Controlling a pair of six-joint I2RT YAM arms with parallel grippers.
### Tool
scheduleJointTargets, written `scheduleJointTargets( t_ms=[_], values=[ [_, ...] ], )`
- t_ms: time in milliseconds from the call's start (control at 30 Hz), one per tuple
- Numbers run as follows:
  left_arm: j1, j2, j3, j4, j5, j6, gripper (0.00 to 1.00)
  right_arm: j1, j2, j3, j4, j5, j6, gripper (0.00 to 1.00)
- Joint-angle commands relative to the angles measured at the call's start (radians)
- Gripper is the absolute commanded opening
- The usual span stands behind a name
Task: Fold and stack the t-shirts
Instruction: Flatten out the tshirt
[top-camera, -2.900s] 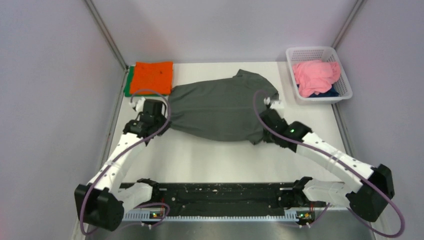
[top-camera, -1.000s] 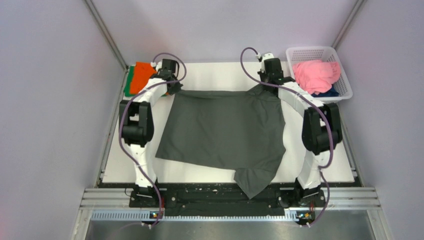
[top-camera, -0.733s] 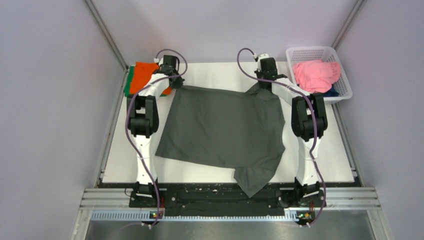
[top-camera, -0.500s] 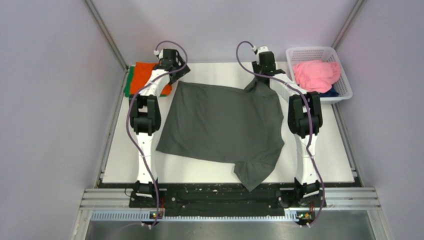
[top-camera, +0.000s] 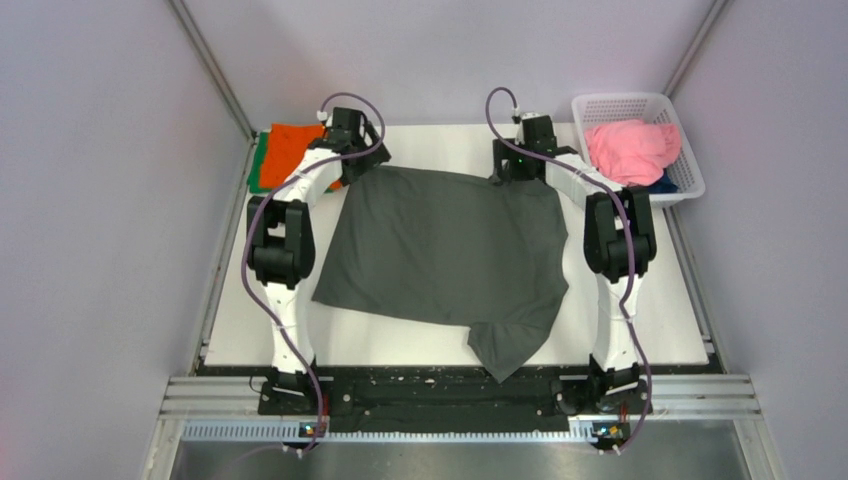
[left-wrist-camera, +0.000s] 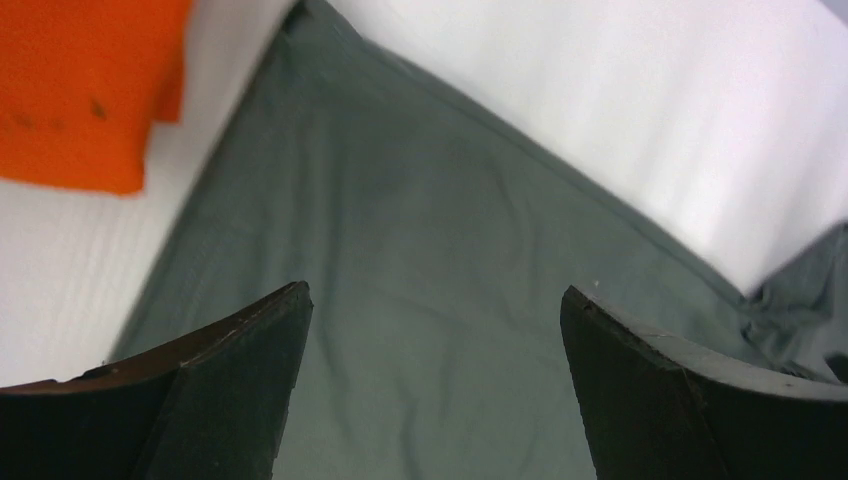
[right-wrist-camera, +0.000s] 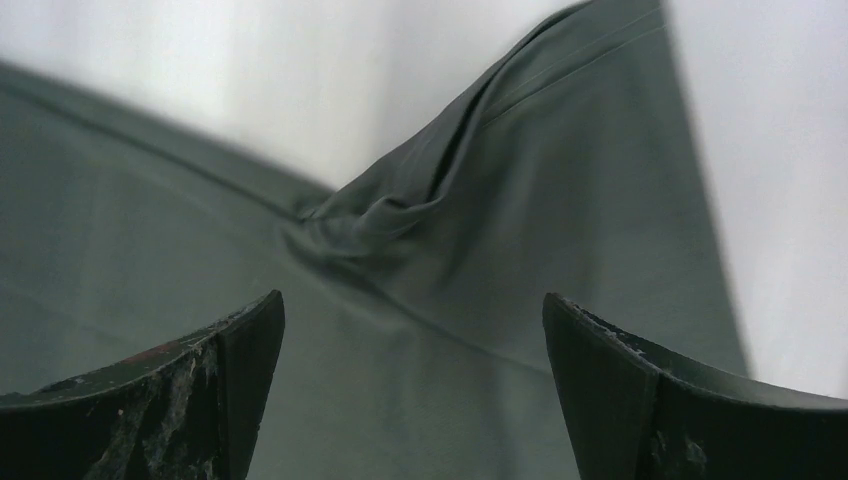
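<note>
A dark grey t-shirt lies spread on the white table, one sleeve hanging toward the near edge. My left gripper hovers over its far left corner, open and empty; the left wrist view shows the grey cloth between the spread fingers. My right gripper hovers over the far right corner, open and empty; the right wrist view shows a bunched fold of the shirt ahead of the fingers. A folded orange t-shirt lies on a green one at the far left. A pink t-shirt and a navy one fill the basket.
A white lattice basket stands at the far right corner of the table. The orange shirt shows at the upper left of the left wrist view. Grey walls enclose the table on three sides.
</note>
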Motion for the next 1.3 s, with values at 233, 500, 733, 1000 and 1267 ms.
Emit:
scheduleJointTargets(
  t_ms=[233,500,733,1000,1267],
  values=[
    [-0.057,-0.184,-0.244,-0.037,-0.08,-0.036,0.99,0.01,0.154,0.141,0.111,-0.232,0.139,0.99],
    [-0.057,-0.168,-0.276,-0.055,-0.078,-0.061,0.99,0.014,0.344,0.436,0.132,-0.168,0.18,0.99],
    [-0.057,-0.152,-0.264,-0.072,-0.075,-0.066,0.99,0.014,0.347,0.576,0.045,-0.09,0.206,0.99],
    [-0.057,-0.156,-0.265,-0.11,-0.09,-0.046,0.99,0.01,-0.081,0.06,-0.124,0.073,0.201,0.99],
    [-0.057,-0.121,-0.294,-0.129,-0.033,-0.004,0.99,0.014,-0.271,-0.37,-0.123,0.122,0.23,0.99]
  ],
)
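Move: About 10 cm back from the left hand, 6 cm to its left and 6 cm below lies the stretch of gray t-shirt hem it comes down beside; the folded orange-and-green stack is some 18 cm to its left and 3 cm farther out, also 6 cm below. Right by the right hand, roughly 4 cm left, 1 cm ahead and 3 cm below, is the bunched sleeve fold; the laundry basket stands about 32 cm right and 5 cm ahead. Sweeping low over the bunched sleeve fold with open fingers, the right hand goes left and some 10 cm forward, rolling its left side up about 15 degrees, then draws swiftly back nearly 20 cm, drifting right, over the t-shirt body. The left hand pulls back some 10 cm, also open, sinking 5 cm close over the cloth inside the hem and tipping down. ##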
